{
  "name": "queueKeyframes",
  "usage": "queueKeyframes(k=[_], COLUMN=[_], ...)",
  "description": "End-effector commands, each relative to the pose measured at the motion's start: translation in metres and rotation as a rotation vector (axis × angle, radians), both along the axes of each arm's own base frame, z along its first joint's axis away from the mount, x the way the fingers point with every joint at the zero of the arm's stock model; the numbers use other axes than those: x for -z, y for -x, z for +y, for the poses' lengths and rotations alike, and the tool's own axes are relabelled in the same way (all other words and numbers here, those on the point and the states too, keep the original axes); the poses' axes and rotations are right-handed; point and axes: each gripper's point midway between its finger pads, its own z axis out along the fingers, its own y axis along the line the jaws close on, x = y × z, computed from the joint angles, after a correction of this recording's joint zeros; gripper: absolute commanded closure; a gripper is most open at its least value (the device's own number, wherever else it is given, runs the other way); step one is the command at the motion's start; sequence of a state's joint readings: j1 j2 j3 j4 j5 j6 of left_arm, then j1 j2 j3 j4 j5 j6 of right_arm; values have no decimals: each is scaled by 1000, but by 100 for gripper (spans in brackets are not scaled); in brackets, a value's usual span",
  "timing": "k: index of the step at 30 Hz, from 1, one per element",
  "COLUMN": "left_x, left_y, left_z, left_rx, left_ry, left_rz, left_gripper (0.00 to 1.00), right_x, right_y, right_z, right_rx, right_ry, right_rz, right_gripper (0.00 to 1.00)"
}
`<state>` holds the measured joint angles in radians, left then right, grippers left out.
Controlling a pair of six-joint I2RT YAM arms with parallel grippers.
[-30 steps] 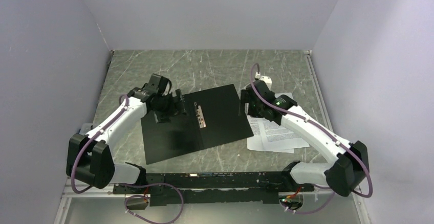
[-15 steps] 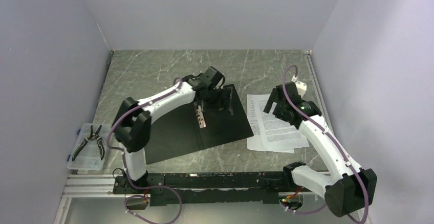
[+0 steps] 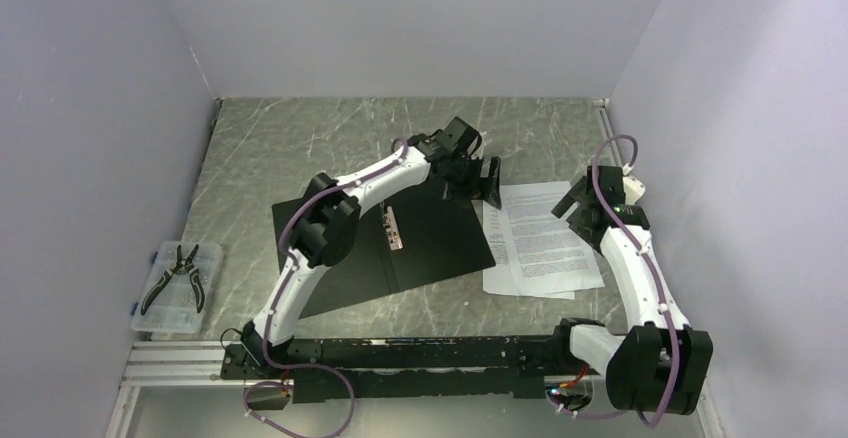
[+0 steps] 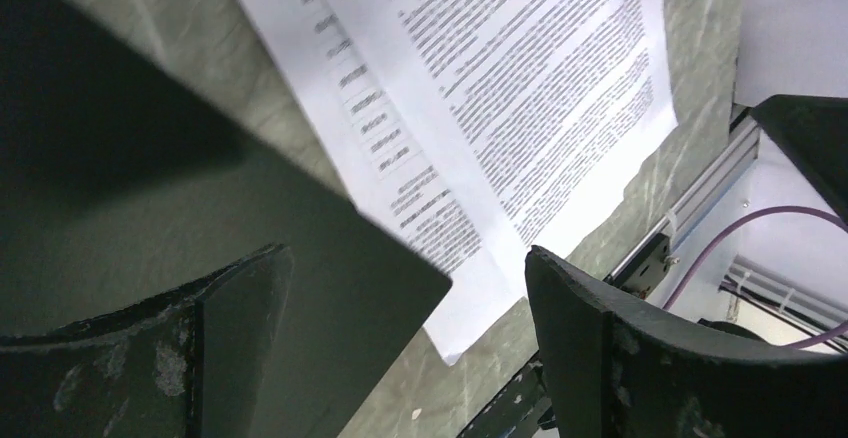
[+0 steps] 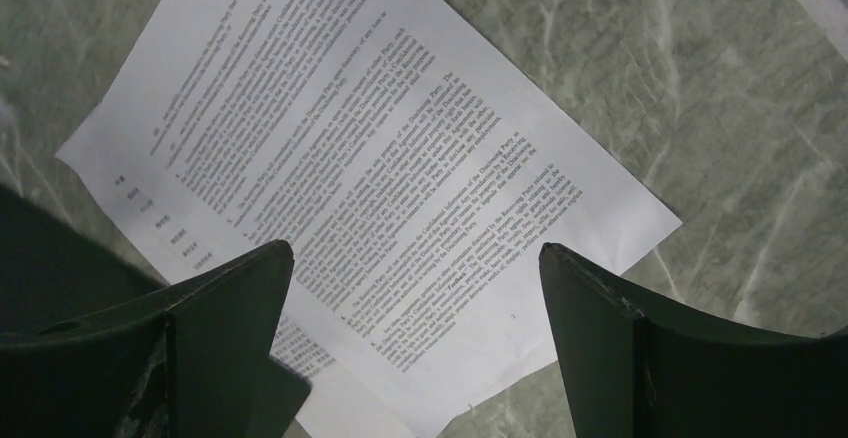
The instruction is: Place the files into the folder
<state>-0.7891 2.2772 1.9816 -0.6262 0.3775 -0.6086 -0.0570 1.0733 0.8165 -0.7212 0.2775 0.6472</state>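
The folder (image 3: 350, 258) lies open and flat on the marble table, black inside up, its metal clip (image 3: 392, 229) along the spine. The files (image 3: 540, 243), white printed sheets, lie fanned just right of it, their left edge against the folder's right edge. My left gripper (image 3: 490, 183) hangs open above the folder's far right corner, next to the sheets; the left wrist view shows the folder's near right corner (image 4: 200, 188) and the files (image 4: 520, 88) beyond the empty gripper (image 4: 408, 256). My right gripper (image 3: 575, 203) is open over the files' right part, with the sheets (image 5: 380, 158) below my empty gripper (image 5: 415, 253).
A clear plastic box holding pliers (image 3: 175, 288) sits at the table's near left corner. Grey walls close in the left, back and right. A black rail (image 3: 400, 353) carries the arm bases along the near edge. The folder's corner (image 5: 45, 253) shows left in the right wrist view.
My left arm swung right across the folder, from its left page to its far right corner. My right arm drew back rightward, uncovering the files, and its jaws spread wider.
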Motion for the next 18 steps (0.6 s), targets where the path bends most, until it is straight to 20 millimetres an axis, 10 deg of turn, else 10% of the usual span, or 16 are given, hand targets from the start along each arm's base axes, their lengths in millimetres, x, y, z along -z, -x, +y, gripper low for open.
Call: queueKeyframes(k=[1,18], left_x=[-9,20], left_y=[-8,-15], left_z=[-30,-77], left_rx=[90,171], left_ry=[97,290], left_rz=[-28,71], left_gripper=[7,7], right_x=[-6,10], right_y=[-18,-27], right_z=[-6,-36], right_rx=[24,102], right_ry=[-29,-60], right_rz=[-79,-71], right_gripper=[0,0])
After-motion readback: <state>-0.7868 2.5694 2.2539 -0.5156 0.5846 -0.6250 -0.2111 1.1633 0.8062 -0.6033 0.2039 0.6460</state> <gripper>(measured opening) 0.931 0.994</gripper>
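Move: To the left hand's right by about 17 cm, 6 cm back and some 8 cm below lie the files, two overlapping sheets. The open folder's middle is roughly 25 cm to this hand's left and 7 cm back, its metal clip about 23 cm left and 4 cm back. From the right hand the files' middle lies about 2 cm left, 3 cm back and 10 cm below; the folder is some 44 cm left and 4 cm back. Reaching right past the folder's right edge, the left hand travels about 6 cm towards the files' far left part, sinking some 4 cm on the way, with a slight forward shift early on; its wrist turns about 10 degrees and its fingers stay wide open. The right hand eases about 3 cm right and 2 cm forward above the sheets, sinking slightly, also open. ##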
